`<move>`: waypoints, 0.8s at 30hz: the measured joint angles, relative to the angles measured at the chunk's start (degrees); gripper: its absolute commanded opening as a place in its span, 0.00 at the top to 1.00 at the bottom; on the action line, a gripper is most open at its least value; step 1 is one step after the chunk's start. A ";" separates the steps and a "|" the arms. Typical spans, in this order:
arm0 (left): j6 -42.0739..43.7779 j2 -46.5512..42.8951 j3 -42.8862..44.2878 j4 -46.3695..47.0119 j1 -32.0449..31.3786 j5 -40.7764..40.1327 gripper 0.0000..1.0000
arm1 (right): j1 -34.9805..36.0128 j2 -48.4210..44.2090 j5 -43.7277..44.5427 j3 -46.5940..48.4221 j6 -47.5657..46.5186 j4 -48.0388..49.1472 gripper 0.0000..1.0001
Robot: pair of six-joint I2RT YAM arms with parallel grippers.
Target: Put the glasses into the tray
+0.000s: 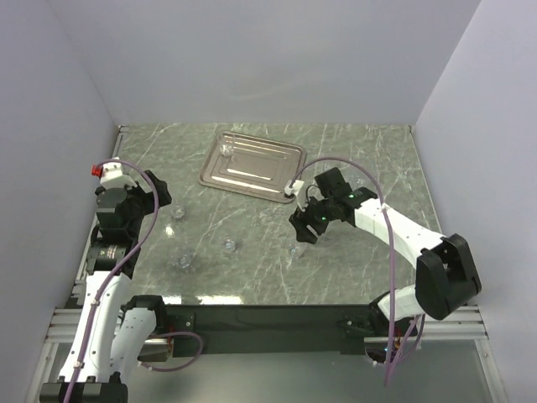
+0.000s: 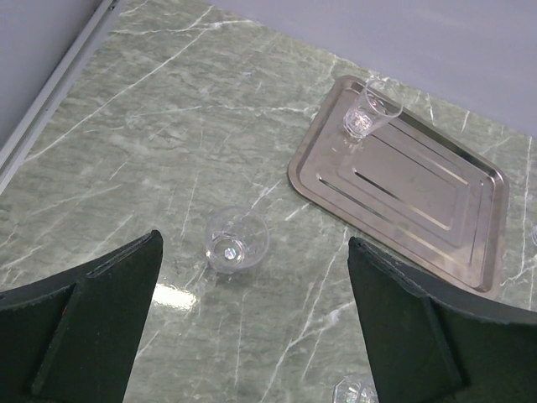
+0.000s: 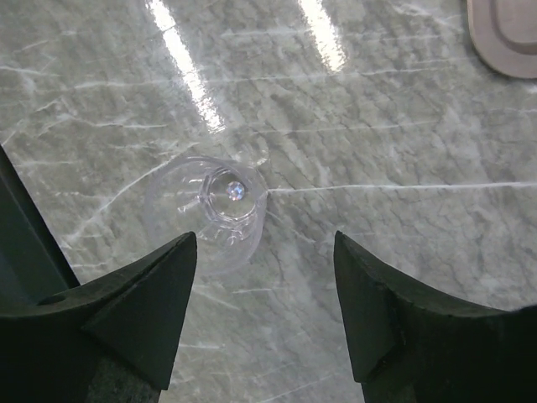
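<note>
The silver tray [image 1: 252, 172] lies at the back middle of the table, with one clear glass [image 1: 226, 149] standing in its far left corner. Other glasses [image 1: 178, 211] [image 1: 228, 245] [image 1: 185, 260] stand on the marble. My left gripper [image 1: 162, 198] hovers open; in its wrist view a glass [image 2: 235, 241] sits on the table just beyond the left gripper [image 2: 253, 245], with the tray [image 2: 419, 193] and its glass [image 2: 369, 111] farther off. My right gripper [image 1: 300, 230] is open above a glass [image 3: 210, 210], which sits ahead of the right gripper [image 3: 264, 241], near its left finger [image 3: 143, 311].
Grey walls close in the table on three sides. A metal rail [image 2: 50, 92] runs along the left edge. Another glass [image 2: 357, 392] shows at the bottom of the left wrist view. A corner of the tray [image 3: 508, 34] shows in the right wrist view.
</note>
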 measured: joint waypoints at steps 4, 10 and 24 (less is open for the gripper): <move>0.00 -0.07 0.00 0.04 0.00 0.02 0.02 | 1.79 2.91 2.71 0.37 1.27 0.00 0.32; -0.02 -0.35 0.00 0.04 0.00 0.02 0.03 | 2.49 5.70 5.62 0.39 2.25 0.02 0.48; 0.00 -0.44 0.00 0.15 0.00 0.04 0.03 | 4.17 11.47 7.30 8.33 1.05 -4.92 1.00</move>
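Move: The glass I'm going for stands about 4 cm back from my right hand and 1 cm to its left, its middle some 7 cm below my fingertips. Another glass stands about 20 cm to my right hand's left and 3 cm back. The tray's middle lies some 21 cm ahead and 14 cm left. From my left hand, the glass I'm going for is roughly 40 cm to the right, 8 cm back and 22 cm below. My right hand sinks about 4 cm with its fingers open, tipping them roughly 10 degrees steeper, so that they straddle the forward wall of the glass near its rim. The fingers then shut almost fully and pinch that wall, one finger inside and one outside, and I start back up by just over 1 cm, edging forward. ##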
